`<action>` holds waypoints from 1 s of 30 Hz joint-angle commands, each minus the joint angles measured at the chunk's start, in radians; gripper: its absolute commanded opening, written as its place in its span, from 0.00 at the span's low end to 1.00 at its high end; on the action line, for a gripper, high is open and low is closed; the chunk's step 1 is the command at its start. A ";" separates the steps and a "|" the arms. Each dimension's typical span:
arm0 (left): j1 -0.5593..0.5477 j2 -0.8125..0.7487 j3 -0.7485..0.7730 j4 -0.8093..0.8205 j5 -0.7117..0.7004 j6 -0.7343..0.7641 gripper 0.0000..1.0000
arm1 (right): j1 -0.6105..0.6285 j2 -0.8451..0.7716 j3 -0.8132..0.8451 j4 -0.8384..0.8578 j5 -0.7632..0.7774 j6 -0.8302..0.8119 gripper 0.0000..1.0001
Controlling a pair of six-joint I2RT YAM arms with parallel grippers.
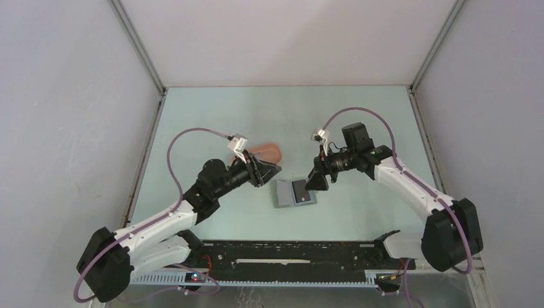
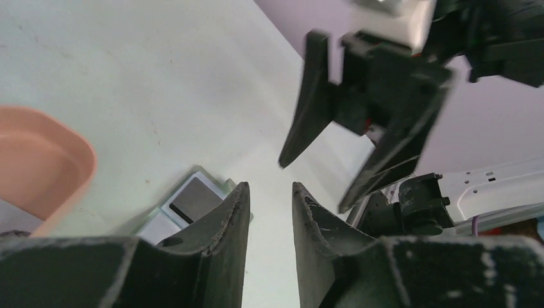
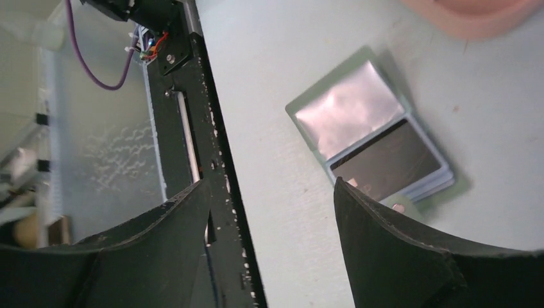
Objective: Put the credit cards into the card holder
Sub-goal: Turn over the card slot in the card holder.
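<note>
The grey-green card holder (image 1: 284,194) lies open on the table between the two arms. A dark credit card (image 1: 300,190) lies face up on its right half, on a thin stack of card edges. In the right wrist view the holder (image 3: 346,106) shows a shiny empty pocket beside the dark card (image 3: 385,160). My right gripper (image 3: 272,186) hovers just right of the holder (image 2: 186,205), wide open and empty. My left gripper (image 2: 271,187) sits to the holder's upper left, its fingers a narrow gap apart with only table showing between them.
A pink oblong tray (image 1: 269,153) stands just behind the left gripper (image 1: 277,171), and also shows in the wrist views (image 2: 38,167) (image 3: 475,13). A black rail (image 1: 289,250) runs along the near table edge. The right gripper (image 1: 314,183) hangs close opposite the left one.
</note>
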 commanded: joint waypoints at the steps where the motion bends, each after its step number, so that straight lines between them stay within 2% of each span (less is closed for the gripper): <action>1: -0.010 -0.051 -0.041 0.001 -0.045 0.073 0.36 | 0.011 0.071 -0.030 0.122 0.062 0.269 0.78; 8: -0.069 0.070 -0.109 0.126 -0.038 -0.007 0.34 | 0.023 0.200 -0.032 0.190 0.118 0.407 0.71; 13: -0.104 0.222 -0.148 0.278 -0.062 -0.063 0.24 | 0.021 0.282 -0.012 0.197 0.126 0.441 0.66; 17: -0.124 0.364 -0.106 0.340 -0.057 -0.090 0.16 | 0.020 0.339 0.001 0.197 0.122 0.455 0.60; 23: -0.146 0.529 -0.041 0.334 -0.086 -0.114 0.11 | 0.015 0.389 0.026 0.164 0.209 0.446 0.49; 26: -0.146 0.586 -0.030 0.296 -0.122 -0.135 0.10 | 0.013 0.388 0.028 0.154 0.279 0.448 0.49; 30: -0.146 0.635 -0.021 0.278 -0.139 -0.148 0.10 | 0.010 0.400 0.032 0.153 0.296 0.448 0.51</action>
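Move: From the left hand, the card holder's empty left card slot lies about 1 cm farther out, 3 cm right and 20 cm below, with the black-card slot 9 cm right. The pink tray is some 14 cm ahead and 6 cm left. From the right hand, the black-card slot is roughly 4 cm ahead, 1 cm left and 17 cm below; the empty slot is about 8 cm left, equally far ahead. No contact can be made out as both hands close in on the open card holder. After a slight rise, the left drops some 18 cm, drifting right and tipping its fingers down about 25 degrees as they close, to just over the empty slot's near end beside the fold. The right sinks about 12 cm, then also eases forward over the black-card slot, rolling and swinging clockwise, its fingers narrowing to half open. ##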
